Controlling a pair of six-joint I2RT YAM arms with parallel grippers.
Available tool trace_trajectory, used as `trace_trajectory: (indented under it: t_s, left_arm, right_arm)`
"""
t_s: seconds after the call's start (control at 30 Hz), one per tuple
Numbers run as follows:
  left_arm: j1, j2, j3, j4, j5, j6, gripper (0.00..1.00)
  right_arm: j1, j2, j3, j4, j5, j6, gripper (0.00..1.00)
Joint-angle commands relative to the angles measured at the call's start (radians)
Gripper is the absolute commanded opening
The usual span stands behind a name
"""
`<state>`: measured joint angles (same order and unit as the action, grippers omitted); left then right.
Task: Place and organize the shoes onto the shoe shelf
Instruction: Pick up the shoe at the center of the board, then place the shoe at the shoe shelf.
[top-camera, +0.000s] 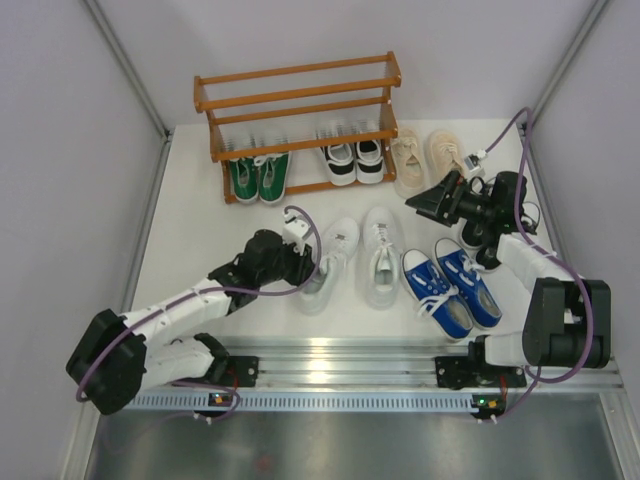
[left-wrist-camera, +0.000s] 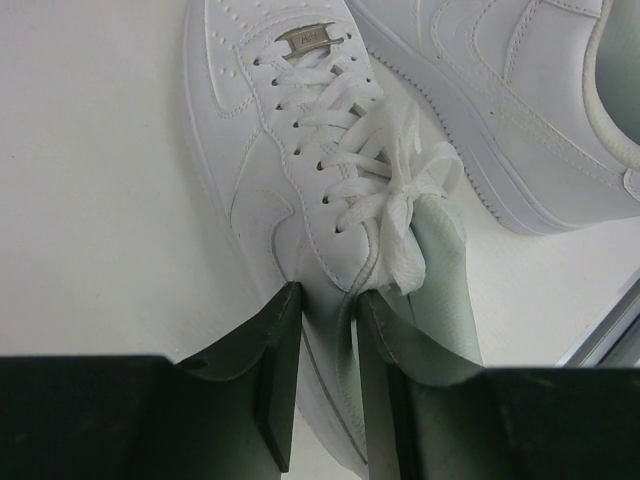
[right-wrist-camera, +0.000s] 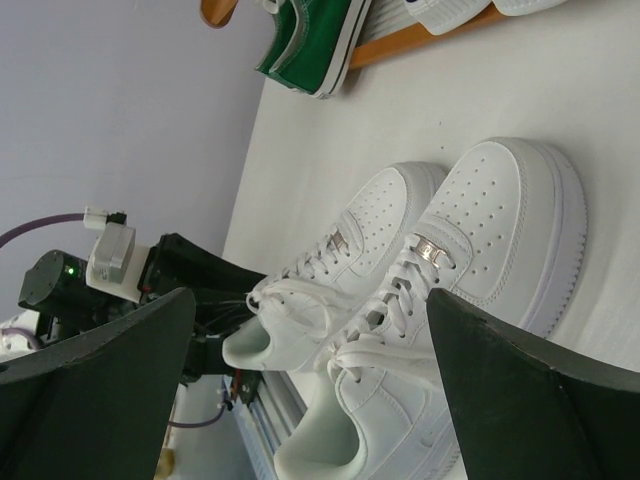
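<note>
The plain white pair lies mid-table: left shoe (top-camera: 330, 250) (left-wrist-camera: 270, 130), right shoe (top-camera: 381, 255) (left-wrist-camera: 500, 90). My left gripper (top-camera: 305, 262) (left-wrist-camera: 328, 292) straddles the left shoe's collar wall, one finger outside and one inside, shut on it. My right gripper (top-camera: 440, 200) (right-wrist-camera: 310, 295) hovers open over the right side of the table, facing the white pair with nothing between its fingers. The shoe shelf (top-camera: 297, 85) stands at the back; the green pair (top-camera: 258, 177) and the black-and-white pair (top-camera: 354, 160) rest on its bottom tier.
A beige pair (top-camera: 425, 160) sits on the table right of the shelf. A blue pair (top-camera: 452, 288) lies at the front right. Dark shoes (top-camera: 475, 235) show partly under my right arm. Grey walls close in both sides.
</note>
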<state>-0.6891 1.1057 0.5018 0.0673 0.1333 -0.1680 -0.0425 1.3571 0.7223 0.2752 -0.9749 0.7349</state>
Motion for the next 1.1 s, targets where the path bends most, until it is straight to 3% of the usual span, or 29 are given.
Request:
trace_trajectory:
  t_s: [0.0, 0.1, 0.17, 0.23, 0.5, 0.73, 0.87, 1.07]
  left_arm:
    - [0.0, 0.046, 0.026, 0.055, 0.063, 0.022, 0.32]
    - [-0.001, 0.057, -0.006, 0.107, 0.029, 0.013, 0.23]
    - [-0.001, 0.049, -0.023, 0.147, -0.003, 0.005, 0.08]
    - [-0.001, 0.023, -0.046, 0.164, -0.032, -0.002, 0.0]
    - [0.0, -0.248, -0.04, 0.135, -0.243, 0.002, 0.0]
    - [0.008, -0.307, 0.056, 0.065, -0.342, 0.088, 0.0]
    - [0.048, -0.3, 0.121, 0.058, -0.345, 0.128, 0.0]
    - [0.187, -0.25, 0.288, 0.046, -0.233, 0.15, 0.0]
  right_arm:
    - [-0.007, -0.021, 0.045, 0.044, -0.018, -0.009, 0.99]
    - [-0.008, -0.021, 0.045, 0.044, -0.019, -0.009, 0.99]
    - [-0.008, -0.019, 0.045, 0.045, -0.021, -0.008, 0.99]
    - [-0.008, -0.019, 0.046, 0.045, -0.022, -0.008, 1.0]
    - [-0.014, -0.021, 0.045, 0.053, -0.027, 0.0, 0.99]
    - [-0.016, -0.023, 0.046, 0.056, -0.031, 0.008, 0.99]
    - [-0.02, -0.032, 0.045, 0.059, -0.034, 0.012, 1.0]
    - [-0.025, -0.035, 0.043, 0.068, -0.042, 0.023, 1.0]
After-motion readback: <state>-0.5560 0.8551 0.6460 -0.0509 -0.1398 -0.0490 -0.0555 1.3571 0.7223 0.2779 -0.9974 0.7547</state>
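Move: The left white shoe is already between the left fingers at its collar; its middle lies some 3 cm ahead of that hand, 4 cm right and 3 cm below. The other white shoe is about 20 cm right and 5 cm ahead. On the rack, the green shoes stand roughly 28 cm ahead and 16 cm left, the black-and-white shoes 31 cm ahead and 11 cm right. The right hand has the left white shoe about 15 cm back, 22 cm left, 13 cm below. Fingers already astride the near-left wall of the left white shoe's collar shut and pinch it, the left hand staying nearly in place. The left hand then lifts about 12 cm while swinging some 8 cm left and, mostly towards the end, 5 cm forward towards the rack's green shoes; the wrist tips the fingers up about 20 degrees and turns about as much counter-clockwise. ##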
